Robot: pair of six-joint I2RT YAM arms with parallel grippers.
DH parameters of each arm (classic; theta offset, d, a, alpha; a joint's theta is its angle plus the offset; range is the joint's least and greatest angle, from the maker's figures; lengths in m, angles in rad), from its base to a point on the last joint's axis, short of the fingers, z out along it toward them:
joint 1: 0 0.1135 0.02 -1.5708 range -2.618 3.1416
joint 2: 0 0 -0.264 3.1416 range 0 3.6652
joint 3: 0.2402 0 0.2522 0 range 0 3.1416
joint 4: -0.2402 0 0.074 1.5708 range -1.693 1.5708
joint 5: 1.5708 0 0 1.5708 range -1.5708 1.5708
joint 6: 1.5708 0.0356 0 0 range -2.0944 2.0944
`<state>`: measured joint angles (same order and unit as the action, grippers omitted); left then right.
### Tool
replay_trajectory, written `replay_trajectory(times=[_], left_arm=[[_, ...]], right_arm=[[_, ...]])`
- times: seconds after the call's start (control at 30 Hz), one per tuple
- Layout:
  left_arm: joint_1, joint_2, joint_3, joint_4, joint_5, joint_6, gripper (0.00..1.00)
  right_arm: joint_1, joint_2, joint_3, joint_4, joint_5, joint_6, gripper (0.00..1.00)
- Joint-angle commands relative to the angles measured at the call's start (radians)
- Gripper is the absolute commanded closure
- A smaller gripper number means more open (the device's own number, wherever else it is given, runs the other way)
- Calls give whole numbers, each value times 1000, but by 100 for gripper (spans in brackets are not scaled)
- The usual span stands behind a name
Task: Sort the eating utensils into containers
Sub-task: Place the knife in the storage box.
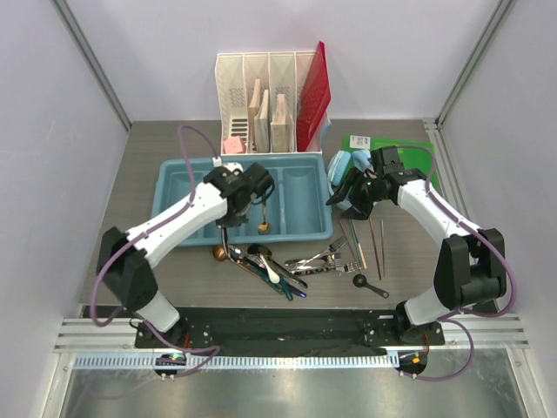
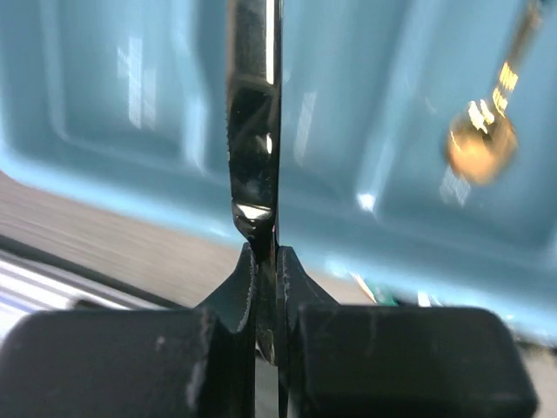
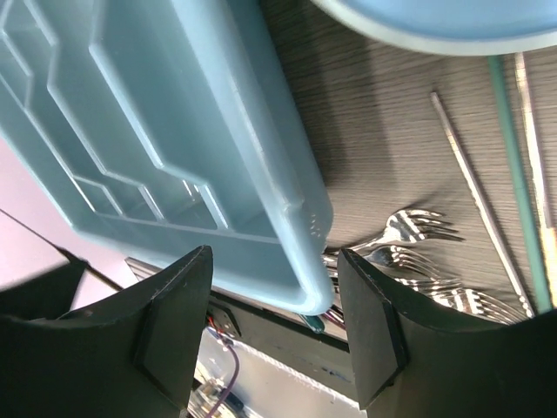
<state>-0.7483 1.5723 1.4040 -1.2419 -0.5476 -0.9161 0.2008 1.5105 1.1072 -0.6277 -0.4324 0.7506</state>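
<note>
My left gripper is shut on a dark knife with a serrated edge. It holds the knife over the front part of the light blue tray. A gold spoon lies in one tray compartment. More utensils lie in a pile in front of the tray, with silver forks and thin chopsticks to its right. My right gripper hangs open above the tray's right end, nothing between its fingers.
A white slotted file organizer with a red folder stands behind the tray. A light blue dish and a green item lie at the right rear. A black spoon rests near the front edge.
</note>
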Motion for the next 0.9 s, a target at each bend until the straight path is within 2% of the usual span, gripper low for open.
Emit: replay_trajectory(times=[0.0, 0.13, 0.33, 0.43, 0.63, 0.83, 0.87], left_arm=[[102, 129, 157, 21, -104, 270, 100], [185, 305, 306, 36, -100, 365, 100], [237, 500, 479, 53, -35, 442, 100], [257, 537, 474, 55, -5, 444, 100], [270, 505, 363, 102, 38, 441, 100], [268, 522, 336, 104, 86, 439, 100], [270, 517, 336, 105, 87, 438, 95]], right_arm=[[-37, -50, -15, 16, -26, -14, 35], [-41, -32, -10, 16, -42, -10, 35], [-43, -27, -7, 16, -35, -13, 35], [-44, -35, -13, 16, -34, -10, 36], [-49, -41, -29, 16, -31, -5, 35], [-49, -33, -26, 19, -28, 0, 36], [-51, -33, -26, 20, -28, 0, 36]])
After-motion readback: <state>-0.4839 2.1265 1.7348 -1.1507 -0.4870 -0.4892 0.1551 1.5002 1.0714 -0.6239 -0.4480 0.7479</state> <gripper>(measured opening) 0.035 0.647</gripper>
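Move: The second compartment from the left of the blue storage box, where the knife in my left hand is going, has its middle about 12 cm ahead, 3 cm left and 11 cm below that hand. The gold spoon lies in the next compartment, about 11 cm to the right of that spot. The utensil pile sits about 7 cm back and 9 cm right of my left hand. From my right hand the compartment is some 34 cm left and 4 cm ahead. I carry the knife, still pinched in my left hand, forward about 14 cm over the storage box's near rim, nearly level at first. Then I sink it some 9 cm in all towards the compartment floor, easing back about 2 cm at the end, while my fingertips swing back under the wrist by roughly 20 degrees. ##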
